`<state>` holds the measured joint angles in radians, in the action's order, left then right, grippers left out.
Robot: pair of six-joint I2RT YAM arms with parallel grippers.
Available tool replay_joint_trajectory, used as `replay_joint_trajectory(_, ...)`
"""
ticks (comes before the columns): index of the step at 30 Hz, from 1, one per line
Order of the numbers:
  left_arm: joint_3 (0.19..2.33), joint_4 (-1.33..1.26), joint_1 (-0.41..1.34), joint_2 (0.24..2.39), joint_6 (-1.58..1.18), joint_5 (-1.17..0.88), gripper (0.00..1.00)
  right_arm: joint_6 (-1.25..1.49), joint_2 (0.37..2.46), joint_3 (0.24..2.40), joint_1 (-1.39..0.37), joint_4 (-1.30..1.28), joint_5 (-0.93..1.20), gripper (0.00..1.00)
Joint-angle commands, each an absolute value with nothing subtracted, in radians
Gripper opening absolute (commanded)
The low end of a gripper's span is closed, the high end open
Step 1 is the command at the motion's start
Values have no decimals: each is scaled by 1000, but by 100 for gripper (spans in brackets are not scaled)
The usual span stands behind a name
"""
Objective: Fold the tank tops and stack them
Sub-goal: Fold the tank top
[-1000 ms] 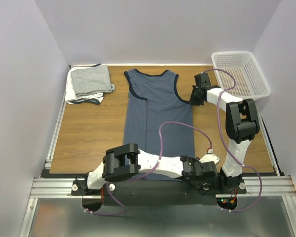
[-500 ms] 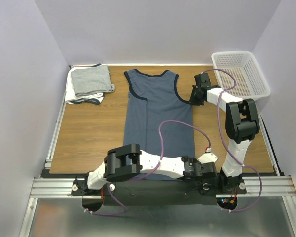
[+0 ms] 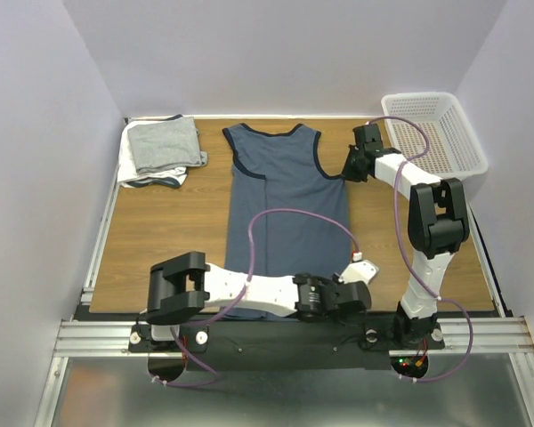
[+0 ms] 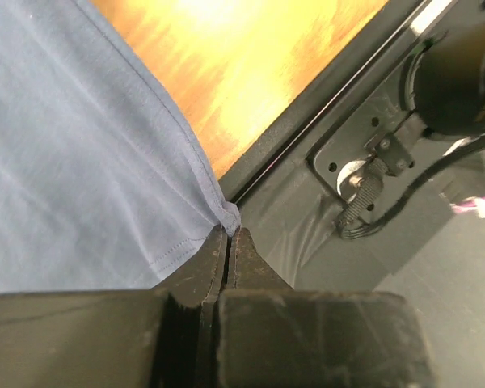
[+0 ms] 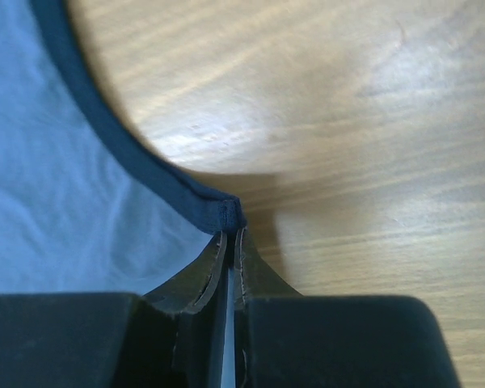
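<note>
A slate-blue tank top (image 3: 289,205) with navy trim lies flat in the middle of the wooden table (image 3: 169,240), neck toward the back. My left gripper (image 3: 351,286) is at its near right hem corner. In the left wrist view the jaws (image 4: 229,233) are shut on that hem corner of the blue cloth (image 4: 73,162). My right gripper (image 3: 344,175) is at the right armhole's lower end. In the right wrist view it (image 5: 230,234) is shut on the navy-trimmed corner (image 5: 218,212). Folded grey and white tank tops (image 3: 160,149) are stacked at the back left.
A white perforated basket (image 3: 436,133) stands at the back right corner. The table's black front rail (image 4: 323,105) and the right arm's base (image 4: 461,73) lie just beside the left gripper. Purple cables loop over the shirt and by the basket.
The left gripper has shut on the hem corner, and the left arm's elbow has swung left. The right gripper has shifted slightly toward the back with the armhole corner.
</note>
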<state>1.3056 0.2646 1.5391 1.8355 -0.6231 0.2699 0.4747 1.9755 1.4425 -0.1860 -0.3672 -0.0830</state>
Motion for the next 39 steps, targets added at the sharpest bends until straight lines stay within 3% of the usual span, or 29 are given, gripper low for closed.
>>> replay_joint_trajectory(1, 1210, 190, 1517, 1726, -689, 272, 0, 508, 1913, 1499, -173, -324, -38, 2)
replay_joint_trajectory(12, 953, 104, 1463, 1526, -816, 244, 0, 601, 1940, 1563, -210, -308, 80, 1)
replay_joint_trajectory(39, 571, 66, 1427, 1232, -1074, 216, 0, 716, 2212, 1841, -426, -304, 6, 0)
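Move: The left gripper holds the tank top's lower right corner; the hem corner of the already folded left panel lies about 20 cm to its left, 1 cm ahead and some 6 cm lower. The table's front edge passes about 2 cm ahead of this gripper. The right gripper holds the armhole corner: the folded panel's upper corner lies about 22 cm left, level ahead, 3 cm below; the neckline 12 cm ahead and 15 left, the basket 11 ahead and 26 right. Sweep both grippers left together with the fingers kept shut on the tank top's right side, bringing it inward towards the already folded panel. Carry the right gripper some 16 cm in an arc, up about 5 cm and then down most of that, its left side tilting up about 15 degrees; take the left one about 14 cm almost level, turning some 20 degrees counter-clockwise and tipping, and let it sink slightly at the end. ##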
